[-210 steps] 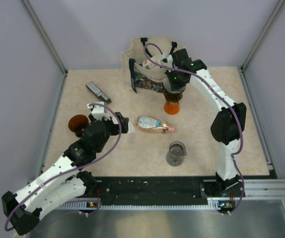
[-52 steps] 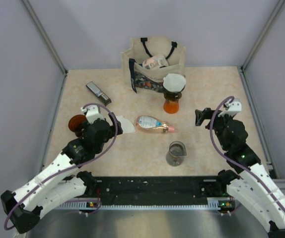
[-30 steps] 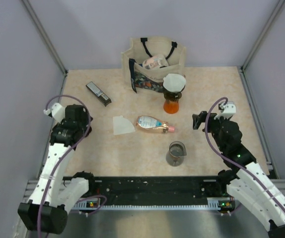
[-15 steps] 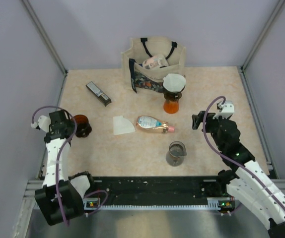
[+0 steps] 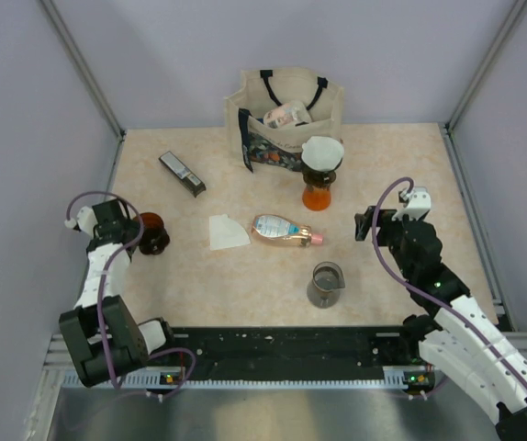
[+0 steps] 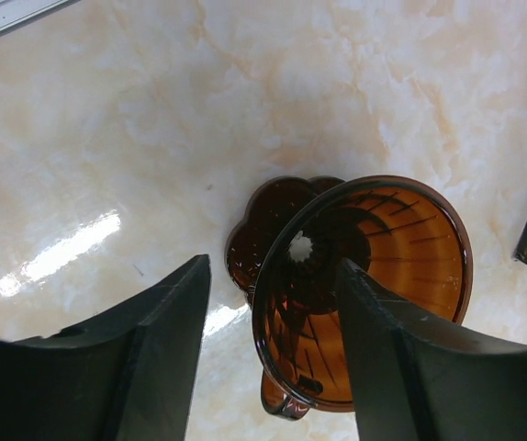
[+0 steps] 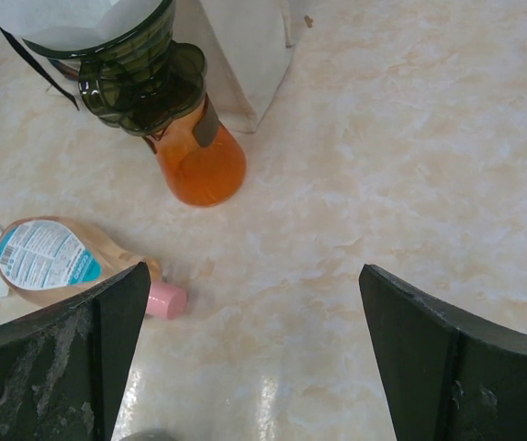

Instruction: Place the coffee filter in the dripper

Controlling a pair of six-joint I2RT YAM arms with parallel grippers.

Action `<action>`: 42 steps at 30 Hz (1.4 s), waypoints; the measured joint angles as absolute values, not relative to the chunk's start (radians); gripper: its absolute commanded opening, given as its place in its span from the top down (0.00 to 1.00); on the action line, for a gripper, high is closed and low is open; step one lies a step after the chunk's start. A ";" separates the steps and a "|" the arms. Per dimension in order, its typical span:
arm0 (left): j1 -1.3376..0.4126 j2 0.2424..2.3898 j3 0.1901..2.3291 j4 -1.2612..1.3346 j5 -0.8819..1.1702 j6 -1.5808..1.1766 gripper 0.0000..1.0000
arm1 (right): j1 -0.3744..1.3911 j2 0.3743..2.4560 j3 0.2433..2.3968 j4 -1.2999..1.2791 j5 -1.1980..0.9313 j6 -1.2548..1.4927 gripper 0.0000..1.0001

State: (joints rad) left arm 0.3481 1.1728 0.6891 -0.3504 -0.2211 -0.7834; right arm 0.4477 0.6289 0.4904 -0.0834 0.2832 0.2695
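Observation:
A white paper coffee filter (image 5: 226, 231) lies flat on the table, left of centre. A brown glass dripper (image 5: 151, 233) stands to its left and is empty. My left gripper (image 5: 131, 230) is open at that dripper. In the left wrist view the dripper (image 6: 401, 266) has its near rim between my fingers, with my left gripper (image 6: 273, 280) not closed on it. A second dripper holding a white filter (image 5: 322, 152) sits on an orange carafe (image 5: 319, 195). My right gripper (image 5: 366, 224) is open and empty, right of the carafe (image 7: 201, 158).
A tote bag (image 5: 286, 119) stands at the back. A lotion bottle (image 5: 284, 230) with a pink cap lies in the middle. A grey glass beaker (image 5: 326, 283) stands near the front. A black bar (image 5: 182, 174) lies at the back left.
My left arm has let the filter lie on the table and swung back left, ending beside the brown dripper. My right arm left the carafe and pulled back to the right.

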 measured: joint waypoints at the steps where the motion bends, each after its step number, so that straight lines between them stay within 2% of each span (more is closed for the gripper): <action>1: 0.348 1.180 0.689 -0.343 -0.221 -0.783 0.43 | 0.448 0.631 0.490 -0.084 0.283 0.270 0.03; 5: 0.349 1.215 0.689 -0.332 -0.217 -0.778 0.51 | 0.448 0.633 0.490 -0.096 0.283 0.268 0.04; 9: 0.349 1.236 0.690 -0.330 -0.217 -0.772 0.73 | 0.448 0.633 0.490 -0.099 0.283 0.264 0.04; 15: 0.349 1.262 0.710 -0.311 -0.193 -0.761 1.00 | 0.448 0.633 0.491 -0.108 0.283 0.263 0.04; 24: 0.349 1.287 0.758 -0.345 -0.100 -0.727 1.00 | 0.448 0.632 0.491 -0.120 0.283 0.262 0.04; 30: 0.292 1.169 0.758 -0.357 0.130 -0.691 1.00 | 0.448 0.633 0.491 -0.120 0.283 0.262 0.04; 38: -0.190 1.069 0.868 -0.352 0.370 -0.611 1.00 | 0.448 0.640 0.491 -0.120 0.284 0.263 0.03; 42: -0.382 1.060 0.921 -0.351 0.413 -0.594 1.00 | 0.448 0.640 0.491 -0.120 0.289 0.264 0.03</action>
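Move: The brown dripper stands under the left hand, its near-left wall already between the open fingers: its middle is about 2 cm ahead, 4 cm to the right and 4 cm below. The flat white filter lies roughly 24 cm right and 4 cm ahead of that hand, the bottle some 39 cm right and 5 cm ahead, the black box 21 cm ahead and 12 cm right, all about 8 cm below. From the right hand, the brown dripper is roughly 58 cm left, 3 cm ahead and 15 cm below. Down about 2 cm first, the left hand closes its straddling fingers and pinches the dripper's wall, one finger inside the cone. After easing a little forward, it lifts some 16 cm while sweeping fast to the right, past the flat filter towards the bottle, turning clockwise by about 75 degrees and tilting the fingers up; the grip holds. ##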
